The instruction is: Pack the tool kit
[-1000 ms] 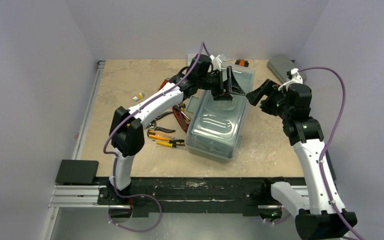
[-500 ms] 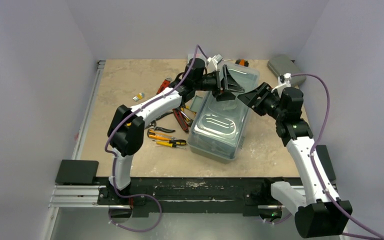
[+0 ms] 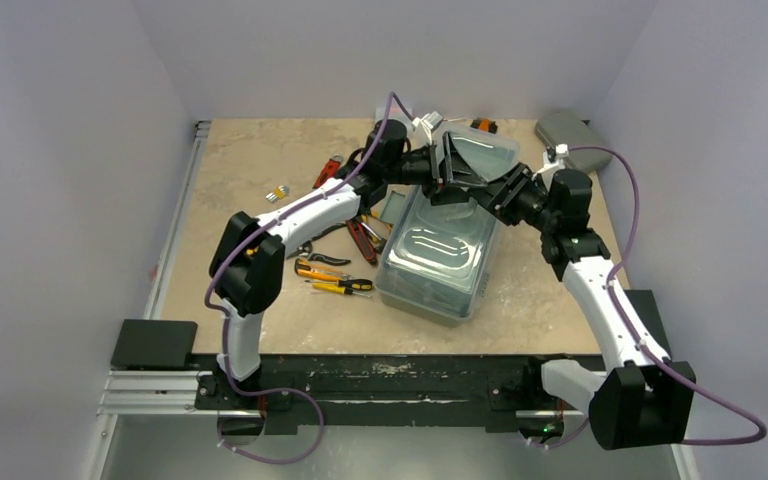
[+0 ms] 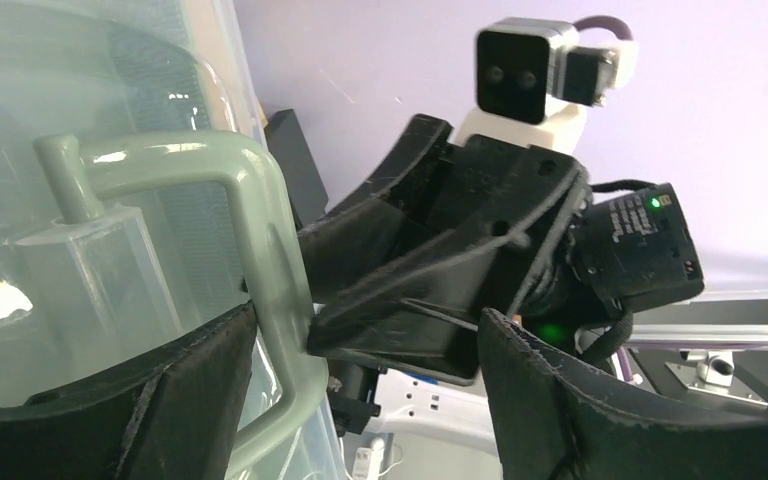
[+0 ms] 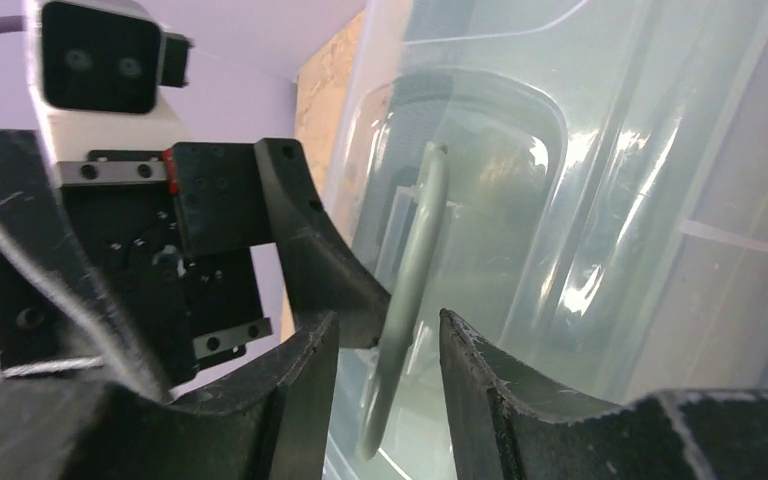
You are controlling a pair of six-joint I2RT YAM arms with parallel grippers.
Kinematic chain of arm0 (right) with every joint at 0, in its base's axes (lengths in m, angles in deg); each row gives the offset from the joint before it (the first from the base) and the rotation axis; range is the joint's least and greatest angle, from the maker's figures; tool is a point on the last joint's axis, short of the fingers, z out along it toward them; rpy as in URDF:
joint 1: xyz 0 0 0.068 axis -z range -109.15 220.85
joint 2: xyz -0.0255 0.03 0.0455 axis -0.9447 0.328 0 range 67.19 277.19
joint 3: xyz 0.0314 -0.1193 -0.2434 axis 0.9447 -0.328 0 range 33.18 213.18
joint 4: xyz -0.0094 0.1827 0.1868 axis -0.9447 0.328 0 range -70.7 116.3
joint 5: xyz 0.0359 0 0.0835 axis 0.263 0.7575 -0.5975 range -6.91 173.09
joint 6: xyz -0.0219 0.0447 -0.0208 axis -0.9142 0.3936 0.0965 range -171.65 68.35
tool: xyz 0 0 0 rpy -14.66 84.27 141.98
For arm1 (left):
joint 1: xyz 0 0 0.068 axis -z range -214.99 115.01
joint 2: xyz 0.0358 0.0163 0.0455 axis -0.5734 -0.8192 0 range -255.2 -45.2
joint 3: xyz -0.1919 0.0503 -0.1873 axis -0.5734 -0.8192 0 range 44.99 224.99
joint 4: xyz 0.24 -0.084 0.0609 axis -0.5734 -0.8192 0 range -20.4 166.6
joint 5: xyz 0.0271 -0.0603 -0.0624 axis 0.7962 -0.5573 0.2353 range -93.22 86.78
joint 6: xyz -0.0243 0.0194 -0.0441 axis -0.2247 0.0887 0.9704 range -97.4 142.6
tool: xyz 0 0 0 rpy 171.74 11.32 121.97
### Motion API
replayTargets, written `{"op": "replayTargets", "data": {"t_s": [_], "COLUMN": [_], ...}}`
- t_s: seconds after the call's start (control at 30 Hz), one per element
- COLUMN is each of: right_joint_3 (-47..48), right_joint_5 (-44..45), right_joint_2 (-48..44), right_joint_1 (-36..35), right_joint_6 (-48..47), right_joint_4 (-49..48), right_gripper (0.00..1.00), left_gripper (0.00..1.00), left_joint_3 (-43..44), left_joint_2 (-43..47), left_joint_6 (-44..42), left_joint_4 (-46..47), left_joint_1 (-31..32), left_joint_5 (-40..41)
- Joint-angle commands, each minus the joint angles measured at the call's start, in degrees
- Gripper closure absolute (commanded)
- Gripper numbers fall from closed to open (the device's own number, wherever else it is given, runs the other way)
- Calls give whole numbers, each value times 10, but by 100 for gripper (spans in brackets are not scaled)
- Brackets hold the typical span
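The sage-green toolbox (image 3: 438, 250) with its translucent lid lies in the middle of the table. Its green top handle (image 4: 260, 235) stands up from the lid. My left gripper (image 4: 368, 330) is open wide, with the handle resting against its left finger (image 4: 190, 390). My right gripper (image 5: 388, 330) reaches in from the right. Its jaws straddle the handle (image 5: 410, 290) with a gap on each side, open. In the top view the left gripper (image 3: 450, 168) and the right gripper (image 3: 495, 190) meet over the box's far end. Screwdrivers and pliers (image 3: 332, 275) lie left of the box.
A red utility knife lies against the box's left side. A small white and yellow piece (image 3: 278, 193) sits on the left of the table. A grey pad (image 3: 563, 130) is at the back right corner, and an orange-black item (image 3: 483, 125) behind the box.
My right arm has swung left from beside the box to the handle, and its jaws have narrowed around it. The left gripper has stayed at the handle, rising slightly.
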Motion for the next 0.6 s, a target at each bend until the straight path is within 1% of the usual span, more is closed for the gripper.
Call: {"op": "replayTargets", "data": {"t_s": [0.0, 0.07, 0.13, 0.17, 0.23, 0.3, 0.37, 0.4, 0.47, 0.57], "right_joint_3": [-9, -7, 6, 16, 32, 54, 77, 88, 118, 178], "right_joint_5": [-33, -25, -10, -4, 1, -2, -20, -27, -32, -31], "right_joint_2": [23, 23, 23, 24, 33, 49, 72, 86, 120, 176], "right_joint_1": [-8, -9, -9, -9, -9, -9, -9, -9, -8, -9], "right_joint_6": [12, 7, -13, -20, -34, -53, -66, -68, -91, -126], "right_joint_4": [-40, -37, -10, 1, 18, 37, 45, 47, 61, 98], "right_gripper": [62, 68, 78, 83, 93, 100, 100, 100, 100, 100], "left_gripper": [22, 21, 19, 17, 13, 7, 2, 0, 0, 0], "left_joint_3": [0, 2, 13, 22, 47, 53, 36, 22, -7, -59], "left_joint_2": [43, 53, 70, 83, 114, 151, 195, 219, 265, 326], "left_joint_6": [-3, -18, -57, -95, -178, -242, -283, -300, -326, -342], "left_joint_4": [20, 7, -37, -75, -197, -286, -348, -364, -396, -426], "left_joint_1": [2, 1, -2, -3, -3, -7, -12, -13, -15, -21], "left_joint_5": [-18, -17, -11, -3, 36, 82, 125, 149, 202, 272]}}
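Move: The toolbox's raised handle lies almost between the right hand's partly closed fingers, about 1 cm ahead, 1 cm left and 2 cm below; the toolbox's middle is roughly 4 cm back, 7 cm left and 13 cm below that hand. From the left hand, the handle is level fore-and-aft, about 1 cm right and 3 cm below, at its lower finger; the red tool on the table lies some 8 cm back, 22 cm left and 25 cm below. The right fingers pinch the toolbox handle, sinking about 2 cm onto it as they shut, then carry their grip some 2 cm forward. As they close, the left hand opens fully, comes free of the handle and speeds away, about 10 cm left and 7 cm up with some drawing back, while its wrist turns roughly 25 degrees. ##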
